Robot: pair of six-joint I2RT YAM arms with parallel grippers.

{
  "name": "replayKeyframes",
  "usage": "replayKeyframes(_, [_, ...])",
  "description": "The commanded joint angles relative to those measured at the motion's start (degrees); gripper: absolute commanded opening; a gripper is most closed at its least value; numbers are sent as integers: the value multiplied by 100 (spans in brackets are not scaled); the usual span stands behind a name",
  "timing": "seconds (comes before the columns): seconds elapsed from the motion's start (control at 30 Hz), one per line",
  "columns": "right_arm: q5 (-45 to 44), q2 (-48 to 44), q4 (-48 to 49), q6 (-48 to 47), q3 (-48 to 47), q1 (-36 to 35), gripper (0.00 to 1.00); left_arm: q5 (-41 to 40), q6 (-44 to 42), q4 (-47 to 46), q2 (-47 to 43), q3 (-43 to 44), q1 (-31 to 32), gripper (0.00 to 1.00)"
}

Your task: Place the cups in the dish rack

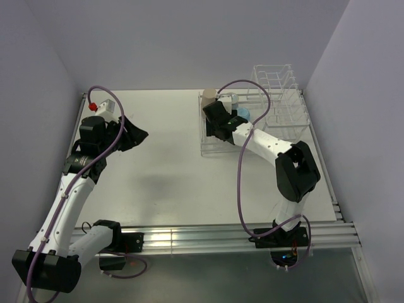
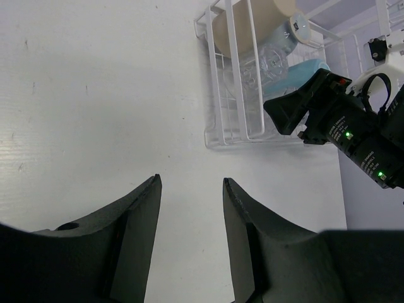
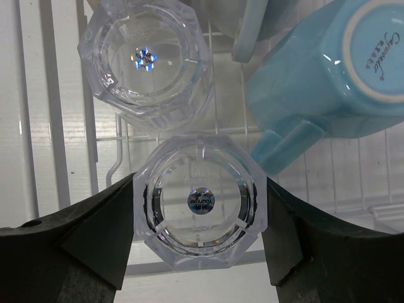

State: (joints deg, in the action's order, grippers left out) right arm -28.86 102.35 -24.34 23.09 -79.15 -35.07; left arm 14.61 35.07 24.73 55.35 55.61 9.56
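My right gripper (image 3: 201, 211) is shut on a clear tumbler (image 3: 201, 201), bottom up, low over the wire floor of the white dish rack (image 3: 55, 101). A second clear tumbler (image 3: 146, 60) stands bottom up just beyond it. A light blue handled mug (image 3: 334, 76) lies bottom up to the right, and part of a small light blue cup (image 3: 251, 25) shows behind. The tan paper cup (image 1: 209, 95) is at the rack's (image 1: 278, 107) far left corner. My left gripper (image 2: 191, 183) is open and empty above bare table, left of the rack (image 2: 214, 126).
The rack's tall upright dividers (image 1: 274, 79) stand at the far right end. The right arm's (image 2: 353, 136) black wrist reaches over the rack's near side. Grey walls close in the table on the left, back and right.
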Motion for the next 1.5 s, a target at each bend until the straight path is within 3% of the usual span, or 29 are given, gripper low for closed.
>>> replayKeyframes(0.0, [-304,66,543,55,5,-44,0,-99,-158,-82,-16,46,2,50])
replayKeyframes(0.4, [-208,286,614,161,128,-70,0,-73,-193,-65,11,28,-7,50])
replayKeyframes(0.57, [-243,189,562,204,190,-105,17,-55,-185,-83,37,20,2,50])
replayKeyframes(0.6, [-260,155,527,222,181,-105,25,-55,-185,-82,37,20,2,50])
replayKeyframes(0.67, [-313,137,448,257,120,-132,28,-46,-185,-74,46,20,2,50])
replayKeyframes(0.97, [-480,22,79,354,14,-184,61,-29,-202,-47,72,81,2,50])
replayKeyframes(1.0, [-489,-4,52,354,14,-176,70,-29,-194,-47,72,81,-7,50])
replayKeyframes(1.07, [-489,-30,17,363,14,-176,78,-2,-185,-39,81,90,2,50])
replayKeyframes(1.27, [-471,-171,-36,380,49,-184,96,7,-193,-39,107,107,2,50])
replayKeyframes(1.47, [-410,-381,-71,380,67,-193,100,7,-202,-30,107,134,2,50])
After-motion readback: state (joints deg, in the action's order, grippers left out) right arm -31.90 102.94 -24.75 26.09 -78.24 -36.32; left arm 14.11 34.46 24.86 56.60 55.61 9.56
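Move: The right hand already holds the upside-down clear glass over the dish rack's near left corner. Its spot on the rack floor lies right under the hand, roughly 6 cm below. Another clear glass stands about 8 cm farther out and 4 cm left of the hand; the light blue mug is some 7 cm ahead and 9 cm right, both about 1 cm lower. From the left hand, that spot is about 10 cm ahead, 28 cm right and 19 cm lower. Down a little over 1 cm and very slightly forward, the right hand lowers the held glass onto the rack's near left corner, then nearly stops there with a small shift left. Its fingers then spread from both sides of the glass to wide open as the hand eases back about 1 cm, turning a few degrees clockwise and just starting to rise. ##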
